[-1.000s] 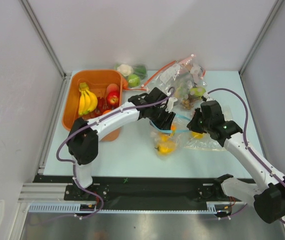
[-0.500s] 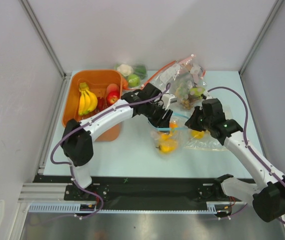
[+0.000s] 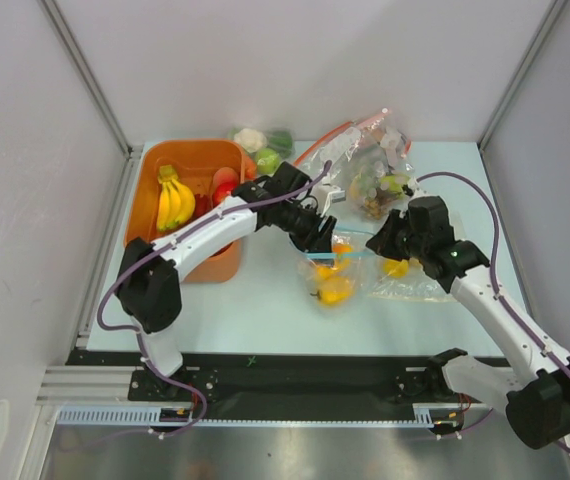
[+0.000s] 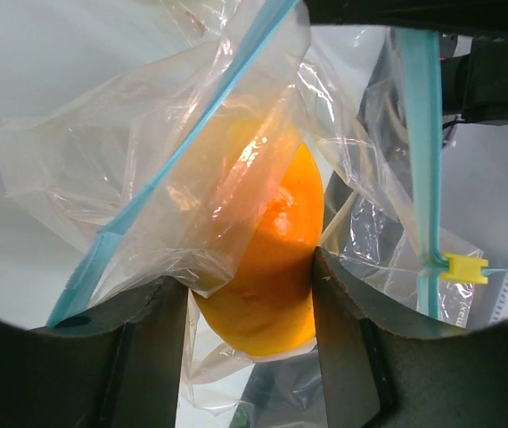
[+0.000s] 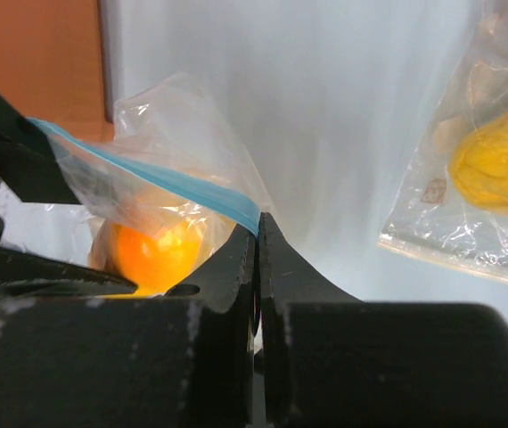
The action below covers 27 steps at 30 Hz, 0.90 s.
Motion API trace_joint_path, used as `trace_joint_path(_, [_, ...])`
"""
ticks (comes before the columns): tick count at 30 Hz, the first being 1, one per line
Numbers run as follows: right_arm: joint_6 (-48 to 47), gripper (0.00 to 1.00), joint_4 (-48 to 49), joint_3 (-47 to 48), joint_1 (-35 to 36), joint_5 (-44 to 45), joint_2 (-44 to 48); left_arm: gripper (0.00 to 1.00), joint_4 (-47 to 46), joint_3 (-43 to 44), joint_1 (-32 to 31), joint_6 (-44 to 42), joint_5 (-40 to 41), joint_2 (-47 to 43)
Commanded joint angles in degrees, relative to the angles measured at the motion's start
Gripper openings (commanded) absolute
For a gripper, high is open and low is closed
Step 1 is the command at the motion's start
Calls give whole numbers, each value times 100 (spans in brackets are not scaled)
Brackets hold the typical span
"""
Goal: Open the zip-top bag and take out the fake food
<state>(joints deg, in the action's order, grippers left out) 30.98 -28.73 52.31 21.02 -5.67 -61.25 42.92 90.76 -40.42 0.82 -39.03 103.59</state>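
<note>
The zip-top bag [image 3: 343, 272] lies mid-table, its teal zip strip [image 4: 192, 143] pulled open between my two grippers. My left gripper [image 3: 317, 232] reaches into the bag's mouth. In the left wrist view it [image 4: 249, 276] is shut on an orange fruit [image 4: 267, 241], with bag plastic draped over the fruit's left side. My right gripper [image 3: 381, 243] is shut on the teal strip [image 5: 192, 192] at the bag's right end; it also shows in the right wrist view [image 5: 256, 227]. Another yellow-orange piece [image 3: 331, 292] lies lower in the bag.
An orange bin [image 3: 190, 146] at the left holds a banana bunch [image 3: 174, 200] and a red apple [image 3: 226, 191]. Clear bags with a red zip strip [image 3: 370, 165] and green food [image 3: 267, 150] lie at the back. A flat clear bag with a yellow piece [image 3: 398, 268] lies under my right arm.
My left gripper has risen a little with the orange fruit, pulling the bag's mouth with it. My right gripper has held its place on the strip.
</note>
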Motion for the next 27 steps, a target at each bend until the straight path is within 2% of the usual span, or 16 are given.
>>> trace_joint_path(1, [-619,0,-275,-256,-432,703,210,9,570,-268,272,-338,-10,-691])
trace_joint_path(3, [-655,6,146,-362,-440,218,307,8,52,-628,211,-117,535,-805])
trace_joint_path(4, [-690,14,314,-458,-440,-385,316,8,-133,-752,193,-117,632,-840])
trace_joint_path(7, [-663,29,727,-642,-423,-1213,298,8,-582,-1051,9,41,1133,-902])
trace_joint_path(10, [-707,48,1000,-749,-370,-1673,316,8,-820,-1183,-202,-47,1345,-876])
trace_joint_path(13, [-830,57,1027,-714,-248,-1806,386,8,-846,-1175,-326,-73,1328,-771])
trace_joint_path(16, [-910,63,1089,-679,-186,-1762,535,9,-829,-1184,-387,-319,1275,-735])
trace_joint_path(27, [-1085,67,1466,-556,113,-2183,62,11,-899,-1298,-537,-864,757,-928])
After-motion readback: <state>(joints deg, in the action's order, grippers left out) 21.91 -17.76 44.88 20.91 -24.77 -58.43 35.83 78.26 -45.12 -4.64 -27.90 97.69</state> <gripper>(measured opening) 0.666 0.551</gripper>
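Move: The orange is already gripped in the left hand inside the bag, its middle about 1 cm to the right of and 1 cm below the hand point. The right hand still pinches the zip-top bag's blue rim. From it the orange lies some 7 cm left, 3 cm back and 2 cm lower, the bag's yellow fruit about 6 cm left, 8 cm back and 9 cm down. The lemon in the next bag sits roughly 9 cm right, 3 cm back and 15 cm down. The bag's blue rim comes free of the right hand, whose fingers open from shut to about two-thirds as it shifts some 4 cm left and 2 to 3 cm back towards the bag's mouth, dipping briefly and swinging about 20 degrees counter-clockwise. Meanwhile the left hand keeps its grip on the orange and lowers it about 4 cm, easing slightly left and then back while tilting some 10 degrees. ##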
